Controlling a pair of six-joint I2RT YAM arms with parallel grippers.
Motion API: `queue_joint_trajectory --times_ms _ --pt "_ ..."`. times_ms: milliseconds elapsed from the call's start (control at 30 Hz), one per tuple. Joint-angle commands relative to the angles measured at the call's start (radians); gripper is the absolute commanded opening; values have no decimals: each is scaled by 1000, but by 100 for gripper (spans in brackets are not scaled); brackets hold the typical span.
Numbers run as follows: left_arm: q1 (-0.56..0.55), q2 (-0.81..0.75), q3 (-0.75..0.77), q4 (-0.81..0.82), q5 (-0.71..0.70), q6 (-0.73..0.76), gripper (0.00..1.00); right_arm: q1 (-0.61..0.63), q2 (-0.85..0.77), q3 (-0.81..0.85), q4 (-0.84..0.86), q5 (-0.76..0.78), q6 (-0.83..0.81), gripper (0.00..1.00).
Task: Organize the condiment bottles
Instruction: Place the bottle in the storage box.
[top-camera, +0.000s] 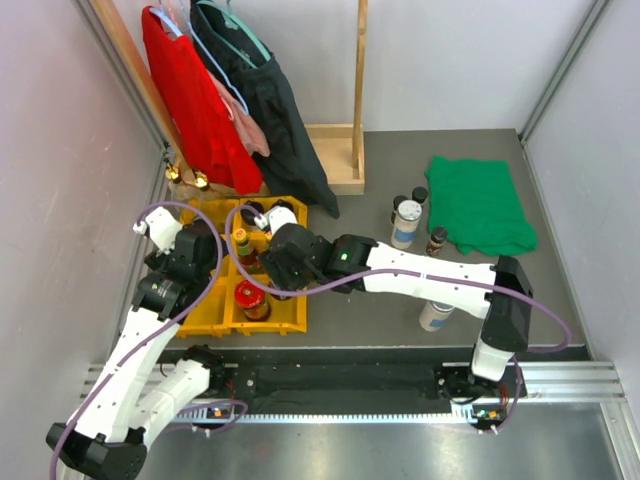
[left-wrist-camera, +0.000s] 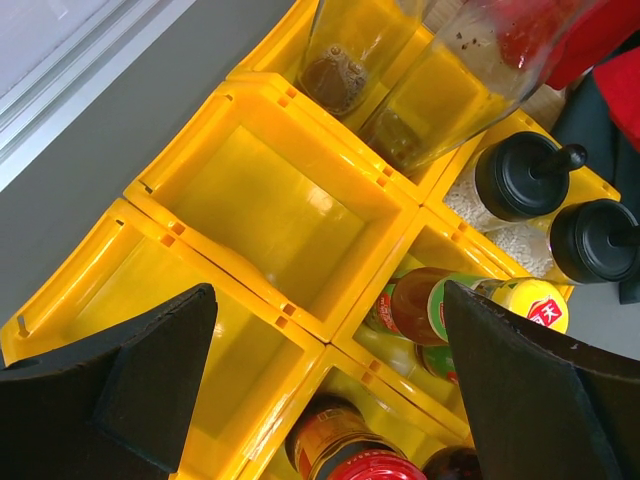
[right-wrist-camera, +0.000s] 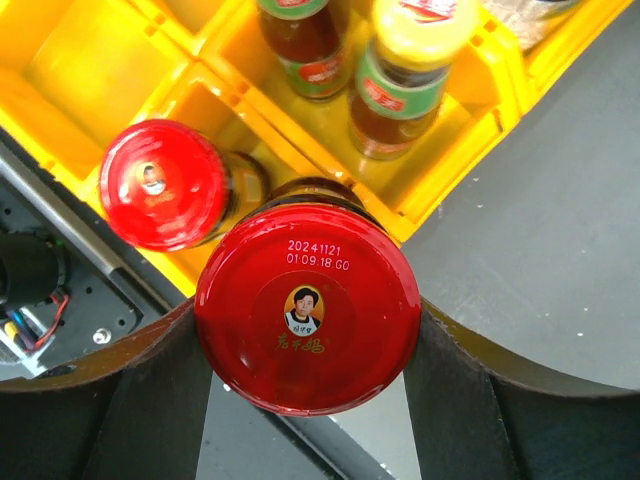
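My right gripper (right-wrist-camera: 307, 345) is shut on a red-lidded jar (right-wrist-camera: 307, 305), one finger on each side of the lid, at the rim of the yellow tray (right-wrist-camera: 430, 195). A second red-lidded jar (right-wrist-camera: 165, 183) stands in the compartment beside it, with two yellow-capped sauce bottles (right-wrist-camera: 400, 70) one compartment further. My left gripper (left-wrist-camera: 335, 370) hangs open over the tray (left-wrist-camera: 270, 210), nothing between its fingers (left-wrist-camera: 150, 380). Under it I see a yellow-capped bottle (left-wrist-camera: 460, 305), two black-capped jars (left-wrist-camera: 520, 175) and tall clear bottles (left-wrist-camera: 350, 50). From above, both grippers (top-camera: 285, 262) (top-camera: 185, 262) sit over the tray (top-camera: 285, 322).
Several more bottles (top-camera: 405, 222) stand on the grey table right of the tray, and a canister (top-camera: 437, 315) stands near the right arm. A green cloth (top-camera: 480, 205) lies at the back right. A wooden rack with hanging clothes (top-camera: 200, 100) stands behind the tray.
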Motion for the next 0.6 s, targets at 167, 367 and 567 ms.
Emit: queue_joint_trajectory --times_ms 167,367,567 --pt "9 -21 3 32 -19 -10 99 98 14 79 -41 6 47 0" --pt "11 -32 1 22 -21 -21 99 98 50 56 -14 35 58 0" --pt "9 -55 3 3 -42 -29 99 98 89 58 60 52 32 0"
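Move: My right hand holds the red-lidded bottle; its spot is the free right half of the storage box's front-right compartment, about 4 cm back, 1 cm left and 12 cm below my hand. The red-lidded jar already in there stands 3 cm back and 7 cm to my left; two yellow-capped bottles stand about 5 cm ahead, one 2 cm and one 6 cm to my left, both lower. From my left hand that spot is some 11 cm back, 15 cm right and 13 cm below. I draw the held bottle back about 4 cm with my right hand, away from the yellow-capped pair and over the free half of the front-right compartment. It sinks as it goes and keeps sinking once the pull back has stopped, some 3.5 cm in all. My hand's left side dips a few degrees, and my fingers keep their grip. ##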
